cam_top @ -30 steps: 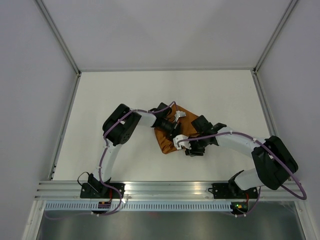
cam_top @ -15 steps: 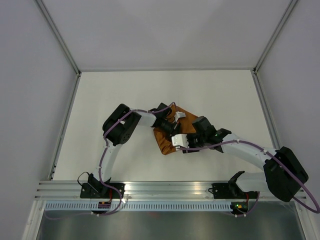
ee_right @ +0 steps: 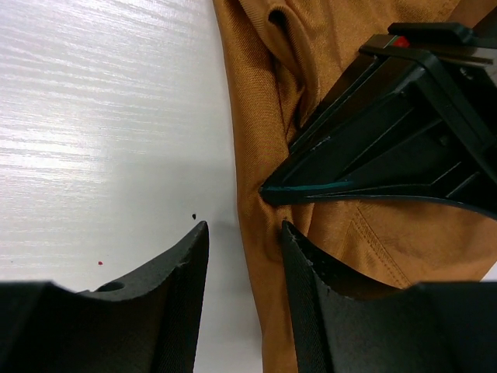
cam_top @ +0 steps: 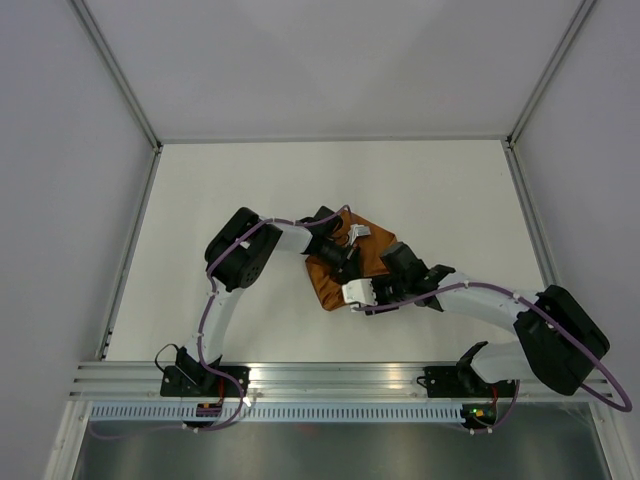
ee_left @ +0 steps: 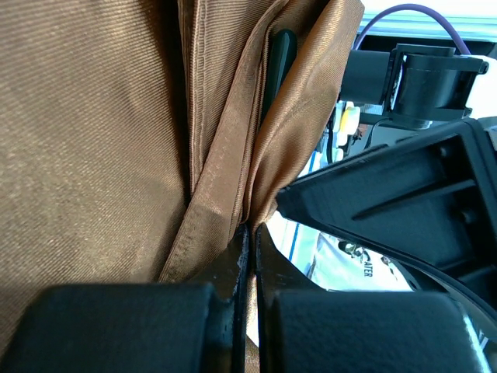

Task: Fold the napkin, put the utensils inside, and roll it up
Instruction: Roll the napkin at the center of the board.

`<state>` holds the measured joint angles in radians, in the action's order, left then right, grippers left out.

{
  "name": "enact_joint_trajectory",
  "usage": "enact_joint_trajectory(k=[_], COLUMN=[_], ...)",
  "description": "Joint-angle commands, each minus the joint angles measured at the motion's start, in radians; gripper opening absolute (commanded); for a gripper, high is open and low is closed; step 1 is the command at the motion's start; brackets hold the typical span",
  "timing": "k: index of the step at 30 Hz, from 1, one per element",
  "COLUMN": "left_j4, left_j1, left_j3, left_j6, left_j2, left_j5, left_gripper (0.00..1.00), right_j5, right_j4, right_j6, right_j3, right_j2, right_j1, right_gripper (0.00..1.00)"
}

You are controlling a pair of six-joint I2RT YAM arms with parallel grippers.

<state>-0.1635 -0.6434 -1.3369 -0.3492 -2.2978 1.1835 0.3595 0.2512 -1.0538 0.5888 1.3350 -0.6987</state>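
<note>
The rust-orange napkin [cam_top: 325, 285] lies bunched and folded at the table's middle. My left gripper [cam_top: 345, 262] is on top of it, jaws shut on a raised fold of the cloth [ee_left: 233, 194]. A slim dark piece [ee_left: 278, 58], seemingly the knife's blade, peeks out of that fold; the rest of the utensils is hidden. My right gripper [cam_top: 350, 297] is at the napkin's near-right edge, open. One finger [ee_right: 175, 280] is over bare table and the other finger [ee_right: 326, 287] over the cloth, nothing gripped. The left gripper's black finger [ee_right: 388, 132] sits just beyond.
The white table [cam_top: 230, 200] is bounded by metal frame rails [cam_top: 130, 250] on the left and right and an aluminium rail [cam_top: 330, 375] along the near edge, where both arm bases are bolted. Purple cables loop along both arms.
My right gripper has slid a little left along the napkin's near edge, and its forearm has swung lower. The left gripper has stayed shut on the fold.
</note>
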Motion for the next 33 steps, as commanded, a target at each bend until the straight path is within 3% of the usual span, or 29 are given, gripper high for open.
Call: enact_joint_trajectory(k=[1, 12, 18, 33], left_j4=[-0.083, -0.103, -0.116, -0.105], left_j1=[0.007, 0.008, 0.013, 0.027], left_j3=[0.005, -0.005, -0.008, -0.008], left_j6=[0.042, 0.061, 0.073, 0.084], left_j2=[-0.063, -0.069, -0.068, -0.046], left_j5=[-0.117, -0.105, -0.09, -0.096], left_gripper=[0.02, 0.02, 0.02, 0.04], right_j5=[-0.014, -0.048, -0.056, 0.01], right_j4=[-0.073, -0.101, -0.073, 0.154], right_j6=[-0.028, -0.046, -0.064, -0.055], right_j3=[-0.018, -0.018, -0.014, 0.078], right_j2=[0.01, 0.07, 0.107, 0.21], right_j1=[-0.007, -0.01, -0.01, 0.021], right_gripper=[0.49, 0.48, 0.41, 0.09])
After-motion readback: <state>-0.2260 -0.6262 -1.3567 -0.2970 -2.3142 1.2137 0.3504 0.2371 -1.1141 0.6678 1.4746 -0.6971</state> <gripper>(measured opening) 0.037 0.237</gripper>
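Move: The napkin's rolled edge, where the right fingers will shut, is about 2 cm ahead, 1 cm left and 1 cm below the half-open right hand. The closed left fingers already hold it just beside that spot, their hand point some 1 cm ahead and 3 cm left of the right hand. The napkin's near-left corner is about 4 cm back and 10 cm left of the right hand. From the left hand the spot is level, some 2 cm right and 1 cm lower. The napkin's rolled edge is taken in a second pinch: the right hand eases forward and a little left and down, about 2.5 cm in all, towards the left fingertips. Its fingers straddle the edge and close from half open to about a quarter, squeezing the cloth as the grip effort rises. The left fingers keep their shut hold. ##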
